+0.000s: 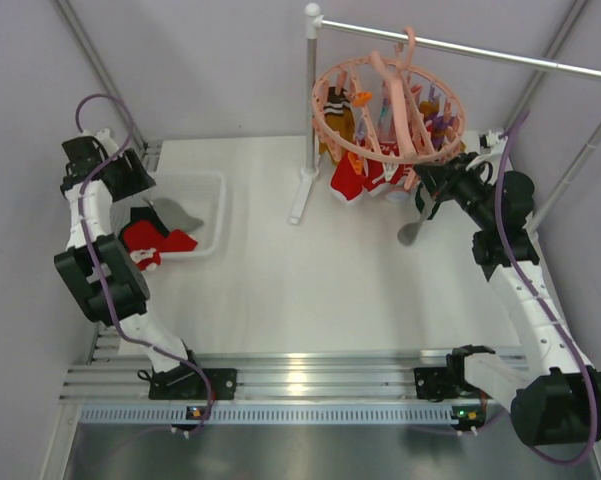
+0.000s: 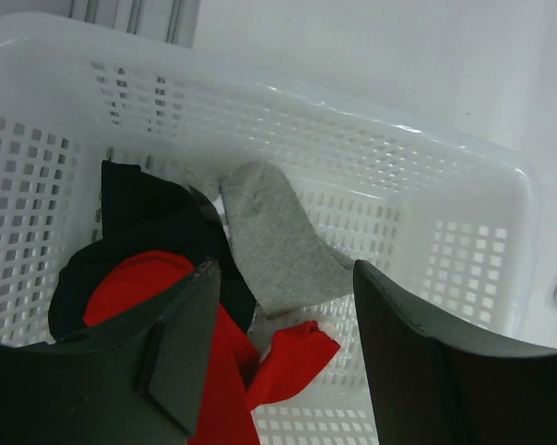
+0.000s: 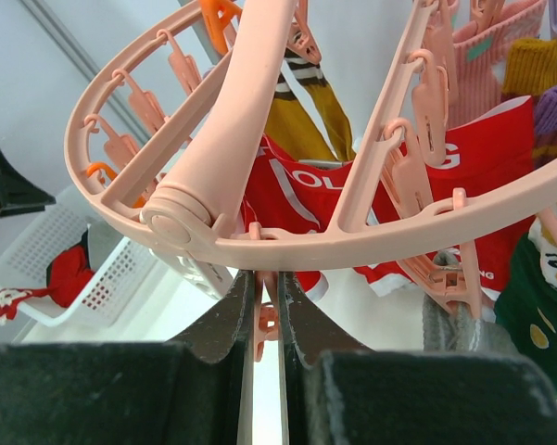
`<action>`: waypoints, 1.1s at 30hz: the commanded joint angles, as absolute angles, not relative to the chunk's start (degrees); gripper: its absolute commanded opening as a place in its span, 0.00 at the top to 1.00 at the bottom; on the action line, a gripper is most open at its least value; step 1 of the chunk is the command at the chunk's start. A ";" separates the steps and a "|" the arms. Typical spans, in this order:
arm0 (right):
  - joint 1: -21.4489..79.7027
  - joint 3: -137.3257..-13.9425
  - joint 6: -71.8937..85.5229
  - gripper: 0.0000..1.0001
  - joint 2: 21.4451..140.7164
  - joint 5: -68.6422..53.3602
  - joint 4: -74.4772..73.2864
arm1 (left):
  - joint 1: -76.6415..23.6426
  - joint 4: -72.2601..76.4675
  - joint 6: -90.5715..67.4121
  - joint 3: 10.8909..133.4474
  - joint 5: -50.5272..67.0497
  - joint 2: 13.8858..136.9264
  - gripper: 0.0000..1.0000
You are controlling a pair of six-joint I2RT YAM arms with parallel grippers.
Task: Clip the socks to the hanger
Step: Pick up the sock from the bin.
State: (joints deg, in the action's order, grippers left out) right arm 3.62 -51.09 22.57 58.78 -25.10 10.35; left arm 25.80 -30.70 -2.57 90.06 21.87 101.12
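The salmon-pink hanger (image 1: 388,110) hangs from the rail with several socks clipped on: red with white marks (image 3: 482,158), mustard (image 3: 297,120), dark green (image 3: 538,315) and grey (image 1: 412,232). My right gripper (image 3: 266,278) is just under the ring (image 3: 371,246), shut on a small pink clip (image 3: 267,324). My left gripper (image 2: 284,278) is open above the white basket (image 2: 445,167). Beneath its fingers lie a red sock (image 2: 148,287), a grey sock (image 2: 278,241) and a dark sock (image 2: 139,204). Nothing is gripped between them.
The grey rail (image 1: 480,52) runs across the back right on a white pole (image 1: 308,120), whose foot rests on the table. The basket (image 1: 216,190) sits at the left edge, close to the left arm. Aluminium rails cross the near edge.
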 commanded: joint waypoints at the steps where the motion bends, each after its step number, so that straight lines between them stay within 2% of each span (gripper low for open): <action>1: 3.87 -53.35 21.36 1.00 58.01 -24.35 10.55 | 25.66 -29.54 -2.98 93.25 18.73 104.05 0.36; 8: 3.69 -53.17 21.18 1.00 58.10 -24.52 10.55 | 25.58 -26.29 -7.29 96.41 13.37 111.79 0.40; 12: 3.78 -53.26 21.09 1.00 57.92 -24.52 10.55 | 25.58 -24.87 -9.49 98.17 10.99 114.78 0.46; 22: 3.60 -52.91 20.65 1.00 57.48 -24.35 9.76 | 25.31 -24.26 -12.22 101.16 9.85 120.76 0.52; 26: 3.43 -53.00 20.39 1.00 57.31 -24.26 9.67 | 25.31 -24.35 -13.44 101.60 10.02 122.08 0.60; 29: 3.43 -52.82 20.39 1.00 57.22 -24.17 9.67 | 25.14 -24.26 -13.71 101.95 10.37 122.43 0.71; 33: 3.43 -52.73 20.13 1.00 57.30 -24.08 9.67 | 24.79 -24.00 -13.19 102.92 12.21 121.47 0.92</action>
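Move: The black sock lies on the bin floor about 4 cm ahead of the left hand, 6 cm to its left and 14 cm below. The grey sock is some 4 cm ahead, about 1 cm right, equally low. The red sock lies around 3 cm back and 2 cm left, also low. From the right hand, the black sock is roughly 65 cm left, 18 cm ahead and 25 cm below. Down into the bin by about 11 cm, while easing some 5 cm forward and 5 cm left, the left hand goes to the edge of the black sock beside the grey one. It tips about 10 degrees further down and swings some 15 degrees counter-clockwise. The fingers narrow gradually, then close nearly shut as the descent ends, pinching at the black sock's edge. The right hand stays, still holding its clip on the hanger. ##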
